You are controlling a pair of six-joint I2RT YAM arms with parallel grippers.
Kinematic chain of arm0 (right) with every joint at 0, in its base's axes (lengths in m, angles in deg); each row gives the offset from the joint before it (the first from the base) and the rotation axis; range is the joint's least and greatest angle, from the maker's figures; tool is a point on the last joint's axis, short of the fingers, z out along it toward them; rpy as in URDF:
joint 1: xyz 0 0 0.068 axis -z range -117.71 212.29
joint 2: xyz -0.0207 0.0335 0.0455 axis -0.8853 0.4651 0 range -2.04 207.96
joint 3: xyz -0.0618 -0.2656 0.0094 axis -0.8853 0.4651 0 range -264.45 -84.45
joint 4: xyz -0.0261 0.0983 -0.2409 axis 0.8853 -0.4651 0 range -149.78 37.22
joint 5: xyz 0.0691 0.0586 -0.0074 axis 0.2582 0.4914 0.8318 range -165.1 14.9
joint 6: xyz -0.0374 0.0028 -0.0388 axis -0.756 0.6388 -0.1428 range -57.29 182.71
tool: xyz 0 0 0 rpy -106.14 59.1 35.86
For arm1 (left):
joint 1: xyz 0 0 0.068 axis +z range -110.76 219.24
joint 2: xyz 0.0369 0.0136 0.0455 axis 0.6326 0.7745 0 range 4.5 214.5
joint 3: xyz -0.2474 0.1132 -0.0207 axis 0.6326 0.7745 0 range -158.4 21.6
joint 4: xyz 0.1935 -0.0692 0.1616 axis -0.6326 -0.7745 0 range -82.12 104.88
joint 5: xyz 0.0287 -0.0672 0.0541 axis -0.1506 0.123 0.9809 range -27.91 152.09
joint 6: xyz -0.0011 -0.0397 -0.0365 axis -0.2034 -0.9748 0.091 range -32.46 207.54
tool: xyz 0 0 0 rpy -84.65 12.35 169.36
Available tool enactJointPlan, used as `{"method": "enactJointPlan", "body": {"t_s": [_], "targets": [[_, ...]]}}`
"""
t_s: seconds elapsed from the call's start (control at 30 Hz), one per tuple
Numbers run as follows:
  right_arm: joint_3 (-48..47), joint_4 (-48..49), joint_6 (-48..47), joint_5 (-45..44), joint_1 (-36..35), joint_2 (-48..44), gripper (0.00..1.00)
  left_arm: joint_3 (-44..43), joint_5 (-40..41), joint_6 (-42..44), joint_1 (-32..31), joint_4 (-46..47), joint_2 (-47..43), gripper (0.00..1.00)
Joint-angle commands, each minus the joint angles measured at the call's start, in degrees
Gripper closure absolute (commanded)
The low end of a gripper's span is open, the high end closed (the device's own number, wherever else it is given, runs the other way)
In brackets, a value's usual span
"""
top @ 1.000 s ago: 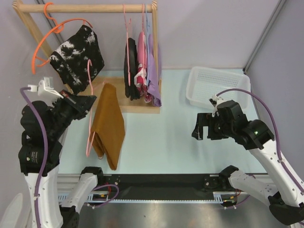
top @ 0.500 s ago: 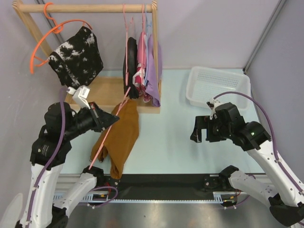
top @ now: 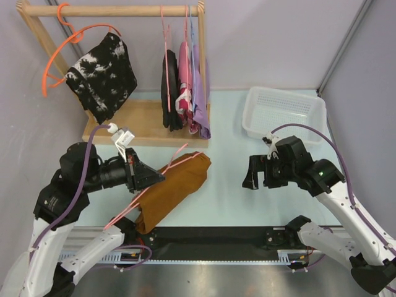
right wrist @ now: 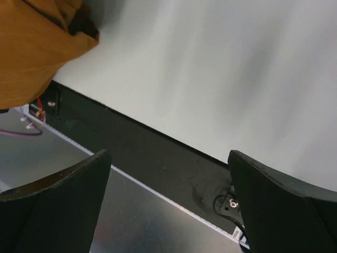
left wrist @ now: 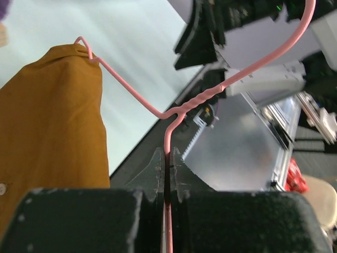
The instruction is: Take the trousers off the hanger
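Observation:
The rust-brown trousers [top: 173, 189] hang folded over the thin pink wire hanger [top: 176, 159], low over the table's left-centre and tilted almost flat. My left gripper [top: 156, 177] is shut on the hanger's wire just below its twisted neck. In the left wrist view the wire [left wrist: 169, 118] runs straight up from between the shut fingers [left wrist: 157, 168], with the trousers [left wrist: 47, 121] on the left. My right gripper [top: 252, 173] hovers open to the right of the trousers, apart from them. In the right wrist view it [right wrist: 168, 174] holds nothing, and a corner of the trousers [right wrist: 37, 42] shows at top left.
A wooden rack [top: 111, 10] stands at the back left on a wooden base [top: 142, 120]. It carries an orange round hanger with a black-and-white garment [top: 102, 74] and dark, pink and purple garments [top: 185, 86]. A white basket [top: 284, 111] sits at the back right.
My left arm has swung the hanger and trousers down and to the right, from hanging upright near the rack to lying tilted over the table. The right gripper has drifted slightly left.

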Motion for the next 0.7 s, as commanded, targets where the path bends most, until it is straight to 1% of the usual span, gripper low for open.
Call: {"method": "enactJointPlan", "body": {"t_s": [0.0,0.03,0.07,0.13,0.23,0.4,0.47,0.53,0.57,0.6,0.67], "targets": [[0.0,6.1,-2.3,8.9,-0.5,-1.5,0.0,0.7,-10.4,1.4,-2.7,9.4,-0.2,1.0],[-0.1,8.0,-2.5,10.1,-0.8,-1.8,0.0,1.1,-11.9,0.8,-3.1,12.4,0.0,1.0],[-0.1,8.9,-2.5,12.3,-0.9,-2.0,0.0,0.9,-15.3,0.4,-3.6,13.7,0.5,1.0],[-0.4,11.7,-2.1,14.2,-1.2,-2.6,0.0,-0.6,-17.7,-0.7,-4.2,18.3,2.7,1.0],[-2.2,14.1,0.2,14.4,-1.6,-2.5,0.0,-4.0,-15.7,-3.8,-4.2,24.4,6.7,1.0],[-5.2,15.7,2.2,11.0,-1.9,-2.0,0.0,-10.3,-17.6,-9.8,-4.3,32.7,15.4,1.0],[-7.4,16.1,2.4,10.5,-1.9,-2.2,0.0,-11.4,-17.6,-12.2,-4.6,35.4,18.8,1.0],[-9.7,17.0,3.4,9.5,-1.9,-2.6,0.0,-13.3,-15.3,-13.1,-5.3,37.7,21.3,1.0],[-10.6,17.4,5.9,8.7,-1.9,-2.6,0.0,-13.7,-13.7,-13.4,-6.5,38.3,21.8,1.0],[-11.4,18.2,7.3,7.7,-1.9,-2.6,0.01,-14.1,-9.6,-13.5,-7.3,39.7,22.3,1.0],[-13.8,18.9,12.7,5.0,-1.7,-2.1,0.03,-14.6,-6.4,-13.7,-10.3,41.0,23.9,1.0]]}}
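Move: The left hand grips the pink hanger's hook, the trousers some 12 cm below it and 4 cm right; the open right gripper is its goal, about 28 cm right, 5 cm ahead, 15 cm lower. The black garment hangs roughly 22 cm ahead of the left hand, 2 cm right. From the right hand the trousers' middle lies about 26 cm left, 3 cm back, slightly above; the white basket 26 cm ahead, 13 cm right, 15 cm below. Left carries the hanger about 10 cm right, up and forward; open right rises 11 cm towards the trousers. ##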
